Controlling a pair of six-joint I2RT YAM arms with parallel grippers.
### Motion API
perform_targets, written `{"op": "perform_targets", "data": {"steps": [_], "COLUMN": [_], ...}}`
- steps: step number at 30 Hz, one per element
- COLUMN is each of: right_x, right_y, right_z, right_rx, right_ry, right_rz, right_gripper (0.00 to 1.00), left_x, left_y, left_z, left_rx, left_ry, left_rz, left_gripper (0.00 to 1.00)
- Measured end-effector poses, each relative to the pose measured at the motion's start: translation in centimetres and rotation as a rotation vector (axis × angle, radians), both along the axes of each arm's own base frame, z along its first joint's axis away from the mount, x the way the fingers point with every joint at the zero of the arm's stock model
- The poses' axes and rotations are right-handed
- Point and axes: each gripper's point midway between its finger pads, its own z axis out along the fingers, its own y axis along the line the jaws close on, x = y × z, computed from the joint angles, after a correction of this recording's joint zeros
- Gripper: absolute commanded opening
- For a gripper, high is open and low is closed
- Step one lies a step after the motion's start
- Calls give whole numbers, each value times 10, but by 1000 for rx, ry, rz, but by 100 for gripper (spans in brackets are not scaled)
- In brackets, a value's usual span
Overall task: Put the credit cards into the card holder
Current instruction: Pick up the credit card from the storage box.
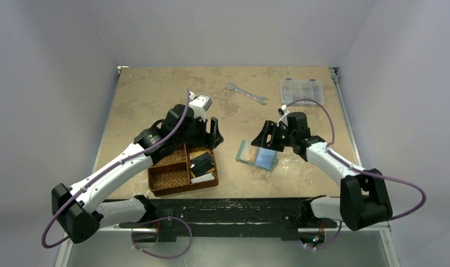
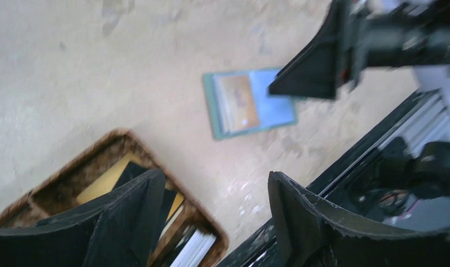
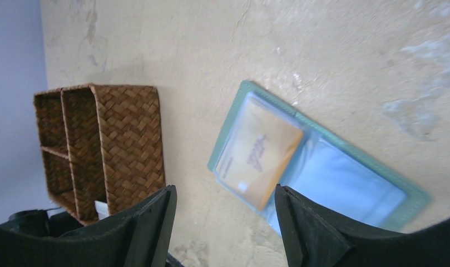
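Note:
The card holder (image 1: 257, 156) lies open on the table, grey-green rim and blue-grey pockets up. An orange-yellow card (image 3: 258, 151) sits in its left pocket, seen also in the left wrist view (image 2: 236, 103). My right gripper (image 1: 268, 139) is open and empty just above the holder's far edge (image 3: 225, 192). My left gripper (image 1: 206, 136) is open and empty above the right compartment of the brown basket (image 1: 182, 169). That compartment holds a black card (image 1: 202, 162), a white card (image 1: 203, 178) and a yellow card (image 2: 100, 186).
A wrench (image 1: 246, 93) and a clear plastic compartment box (image 1: 302, 90) lie at the back of the table. A black rail (image 1: 239, 208) runs along the near edge. The basket's two left compartments (image 3: 58, 150) look empty.

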Motion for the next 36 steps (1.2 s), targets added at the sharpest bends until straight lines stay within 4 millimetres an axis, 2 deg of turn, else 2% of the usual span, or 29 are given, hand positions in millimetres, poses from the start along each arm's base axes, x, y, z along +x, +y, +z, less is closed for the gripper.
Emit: {"op": "perform_targets", "data": {"steps": [2, 6, 9, 14, 18, 22, 24, 27, 30, 36], "right_x": [2, 7, 11, 19, 28, 36, 35, 31, 27, 24], "right_y": [-8, -11, -14, -16, -20, -25, -29, -34, -37, -39], "right_z": [8, 23, 33, 56, 91, 121, 121, 101, 84, 80], "right_rx": [-31, -76, -109, -146, -179, -221, -246, -296, -324, -333], "right_ry": [-24, -60, -76, -71, -79, -138, -136, -72, -5, 17], "right_rz": [-13, 9, 24, 25, 15, 13, 20, 39, 57, 62], "right_gripper": [77, 78, 78, 78, 78, 77, 77, 77, 76, 75], "left_x": [-7, -22, -32, -43, -41, -56, -63, -73, -74, -72], "left_y": [10, 26, 33, 38, 31, 28, 28, 38, 50, 53], "left_z": [-21, -63, -85, -103, -100, -108, -117, -132, -141, -160], "left_rx": [72, 199, 267, 372, 378, 361, 360, 354, 336, 318], "left_ry": [28, 111, 176, 278, 305, 392, 441, 533, 600, 695], "left_rz": [-9, -44, -75, -137, -183, -250, -290, -323, -308, -322], "left_gripper": [74, 74, 73, 72, 69, 69, 70, 71, 70, 67]}}
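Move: The card stack with white edges, in the near right corner of the storage box, lies about 9 cm back from the left hand, 3 cm to its left and some 21 cm below. Loose black cards lie 5 cm farther out than that stack; the open card holder is level with the left hand and roughly 18 cm to its right, on the table. From the right hand the stack is about 26 cm left and 12 cm back, some 6 cm lower. Nothing is gripped yet: the empty left hand sinks some 16 cm towards the card stack in the storage box, also going back and a little left, with a brief check midway. Its wrist tips the fingers steeply down by about 40 degrees while they stay open. The right hand, open, rises off over the card holder by 12 cm, then settles back 4 cm, edging to the right. ##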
